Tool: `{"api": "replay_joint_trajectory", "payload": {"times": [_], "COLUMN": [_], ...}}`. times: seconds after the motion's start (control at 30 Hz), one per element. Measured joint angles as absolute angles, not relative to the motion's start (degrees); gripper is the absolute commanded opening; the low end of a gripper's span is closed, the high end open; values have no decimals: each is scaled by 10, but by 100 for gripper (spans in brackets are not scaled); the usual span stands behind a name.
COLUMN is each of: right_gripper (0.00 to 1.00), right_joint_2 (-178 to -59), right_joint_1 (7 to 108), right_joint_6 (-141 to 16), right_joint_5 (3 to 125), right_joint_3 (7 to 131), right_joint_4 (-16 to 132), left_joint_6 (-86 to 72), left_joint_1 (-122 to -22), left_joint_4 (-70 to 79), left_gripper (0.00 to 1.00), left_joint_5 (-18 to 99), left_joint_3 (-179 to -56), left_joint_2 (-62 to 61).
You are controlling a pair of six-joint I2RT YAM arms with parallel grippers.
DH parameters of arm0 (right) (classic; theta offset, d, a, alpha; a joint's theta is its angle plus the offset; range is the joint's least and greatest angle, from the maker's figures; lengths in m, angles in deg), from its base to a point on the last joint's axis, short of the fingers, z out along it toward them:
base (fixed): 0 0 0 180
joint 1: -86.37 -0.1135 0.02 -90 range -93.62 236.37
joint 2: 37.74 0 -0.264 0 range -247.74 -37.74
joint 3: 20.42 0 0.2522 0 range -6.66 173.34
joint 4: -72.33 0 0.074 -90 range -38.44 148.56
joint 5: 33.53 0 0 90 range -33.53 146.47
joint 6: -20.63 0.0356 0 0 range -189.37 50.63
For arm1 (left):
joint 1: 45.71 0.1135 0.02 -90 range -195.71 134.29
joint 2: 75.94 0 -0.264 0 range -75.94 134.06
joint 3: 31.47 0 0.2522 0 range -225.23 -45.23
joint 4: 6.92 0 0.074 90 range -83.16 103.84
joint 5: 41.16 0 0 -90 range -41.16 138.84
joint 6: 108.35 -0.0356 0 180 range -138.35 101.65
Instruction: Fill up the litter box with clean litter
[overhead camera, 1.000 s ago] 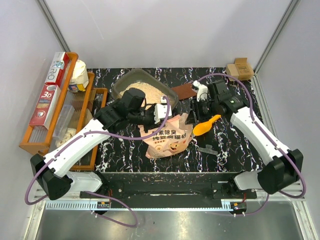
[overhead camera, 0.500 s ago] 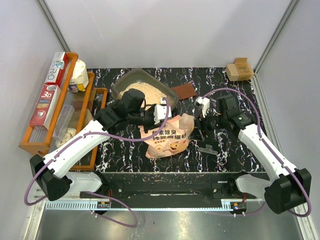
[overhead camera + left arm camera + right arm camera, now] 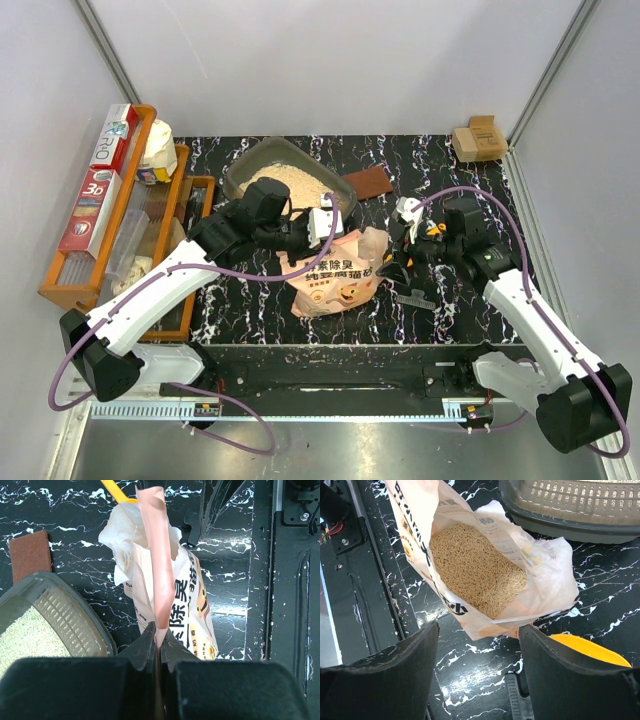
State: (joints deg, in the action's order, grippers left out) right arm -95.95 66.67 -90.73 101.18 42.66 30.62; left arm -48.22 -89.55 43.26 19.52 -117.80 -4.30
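Observation:
The dark grey litter box stands at the back centre with pale tan clean litter inside; its rim and grilled wall show in both wrist views. In front of it stands the pink cat-printed bag, held upright by its top edge, on which my left gripper is shut. The bag's mouth is open, with beige litter inside. My right gripper hangs open just right of the bag, nothing between its fingers. The yellow scoop lies beside its right finger.
An orange wooden rack with boxes and a bag fills the left side. A brown pad lies right of the litter box, a cardboard box at the back right corner. A dark ridged tool lies below my right gripper.
My right gripper has opened and has swung nearer and toward the bag's mouth. The left gripper still holds the bag.

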Motion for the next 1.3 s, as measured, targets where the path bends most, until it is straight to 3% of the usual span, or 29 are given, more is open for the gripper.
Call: {"api": "replay_joint_trajectory", "payload": {"times": [0.5, 0.9, 1.3], "right_gripper": [61, 59, 45], "right_joint_2": [-969, -976, -985], "right_joint_1": [665, 663, 662], "right_joint_6": [-851, -894, -895], "right_joint_5": [1052, 1072, 1072], "right_joint_3": [392, 391, 385], "right_joint_4": [415, 420, 440], "left_joint_6": [-478, -478, -478], "left_joint_1": [-895, -895, -895], "left_joint_4": [432, 431, 431], "left_gripper": [0, 0, 0], "left_joint_5": [195, 200, 206], "left_joint_3": [-1178, -1178, -1178], "left_joint_2": [-42, -42, -42]}}
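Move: The litter bag's right-hand rim lies just off the right fingertips, about 3 cm to that hand's left, 1 cm ahead and 1 cm lower. The yellow scoop rests on the table some 8 cm ahead and 8 cm to the right, the grey scraper about 8 cm right and 3 cm back, both roughly 15 cm below. The litter box is about 22 cm ahead and 23 cm left. From the left hand, the same rim is around 12 cm right, 2 cm ahead and 6 cm down. Leftward by about 2 cm goes the right hand, in to the bag's right-hand rim, dipping and then bobbing up a centimetre before settling back to its starting height, with a small roll and turn of some 5 degrees each. Its fingers start to narrow from wide to about half open across the rim, the forward finger coming against the paper. The left hand stays put and keeps its grip on the bag's upper edge. ##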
